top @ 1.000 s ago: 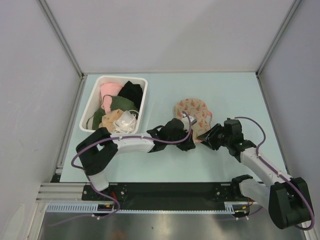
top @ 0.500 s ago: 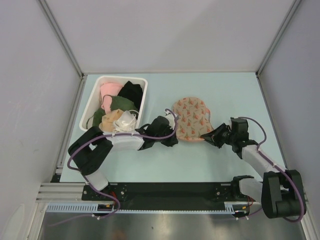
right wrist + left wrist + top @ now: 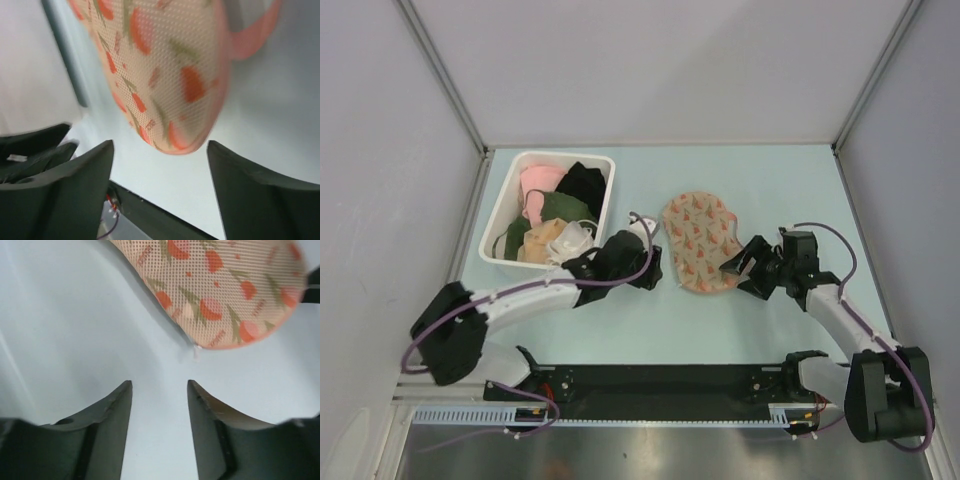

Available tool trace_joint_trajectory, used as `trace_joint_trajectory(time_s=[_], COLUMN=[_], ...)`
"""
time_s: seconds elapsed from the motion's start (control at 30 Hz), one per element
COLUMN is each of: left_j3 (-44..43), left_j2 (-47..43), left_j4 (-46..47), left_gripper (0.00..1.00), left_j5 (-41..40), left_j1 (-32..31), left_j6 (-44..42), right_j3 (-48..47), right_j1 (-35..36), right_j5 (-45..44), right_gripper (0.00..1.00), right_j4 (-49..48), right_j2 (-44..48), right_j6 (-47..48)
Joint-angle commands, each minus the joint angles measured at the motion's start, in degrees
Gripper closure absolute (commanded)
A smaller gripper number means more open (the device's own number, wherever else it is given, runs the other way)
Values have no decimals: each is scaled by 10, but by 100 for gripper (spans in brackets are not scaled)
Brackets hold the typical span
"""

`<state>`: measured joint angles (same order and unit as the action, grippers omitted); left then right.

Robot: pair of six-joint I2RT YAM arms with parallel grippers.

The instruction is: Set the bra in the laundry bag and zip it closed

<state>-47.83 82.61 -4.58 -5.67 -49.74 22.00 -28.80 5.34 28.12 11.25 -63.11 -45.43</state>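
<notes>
The laundry bag (image 3: 700,242) lies folded shut on the pale table, its beige mesh with orange-red print facing up. It fills the top of the left wrist view (image 3: 220,290) and of the right wrist view (image 3: 165,75). A pink strap loop (image 3: 255,35) sticks out at its side. The bra is hidden from every view. My left gripper (image 3: 655,268) sits just left of the bag, open and empty (image 3: 159,385), a little short of the bag's edge. On the bag's right, my right gripper (image 3: 735,262) is open wide with nothing between its fingers (image 3: 160,145).
A white plastic bin (image 3: 500,228) at the back left holds pink, green, black and cream garments. The left arm stretches from its base past the bin's near corner. Grey walls close in both sides of the table.
The left arm has drawn back to the left, off the bag, and its jaws have opened. The right gripper has opened wide beside the bag. The bag has shifted slightly left.
</notes>
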Motion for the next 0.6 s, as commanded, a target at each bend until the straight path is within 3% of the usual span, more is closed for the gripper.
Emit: trace_joint_trajectory(time_s=[0.0, 0.1, 0.27, 0.43, 0.5, 0.57], left_j3=[63, 116, 178, 276, 334, 372], left_j2=[-126, -225, -357, -558, -638, -768], left_j4=[-17, 12, 19, 43, 64, 70], left_gripper=[44, 33, 26, 22, 21, 12], left_j5=[-22, -2, -26, -7, -5, -5], left_j1=[-47, -83, -162, -188, -188, -188], left_j6=[16, 43, 79, 123, 139, 164], right_j3=[-49, -61, -73, -51, -28, 17], right_j1=[45, 109, 228, 403, 441, 488], right_j5=[-104, -171, -266, -357, -380, -387], right_gripper=[10, 0, 0, 0, 0, 0], right_j4=[124, 167, 207, 160, 106, 69], right_j2=[51, 103, 163, 192, 226, 269], right_j6=[68, 59, 26, 14, 11, 2])
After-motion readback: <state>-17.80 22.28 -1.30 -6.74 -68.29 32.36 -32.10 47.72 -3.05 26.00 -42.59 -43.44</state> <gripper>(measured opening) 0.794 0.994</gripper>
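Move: The zipped-up laundry bag lies flat, its middle about 10 cm ahead of the left hand, 10 cm to its right and 6 cm below; the white bin stands some 16 cm ahead of that hand and 25 cm to its left, about level in height. From the right hand the bag's middle is some 10 cm ahead, 7 cm to the left and 5 cm down, with its strap about 15 cm straight ahead, equally low. Both empty hands back off from the laundry bag: the left draws back about 15 cm towards the front of the table, rising some 10 cm and edging left late on, while it rolls roughly 35 degrees, left side down, and its half-open fingers spread further. The right opens fully, draws back some 9 cm and swings left past the bag's near end, rising a little, its wrist turning about 20 degrees counter-clockwise and its fingers tipping up. ##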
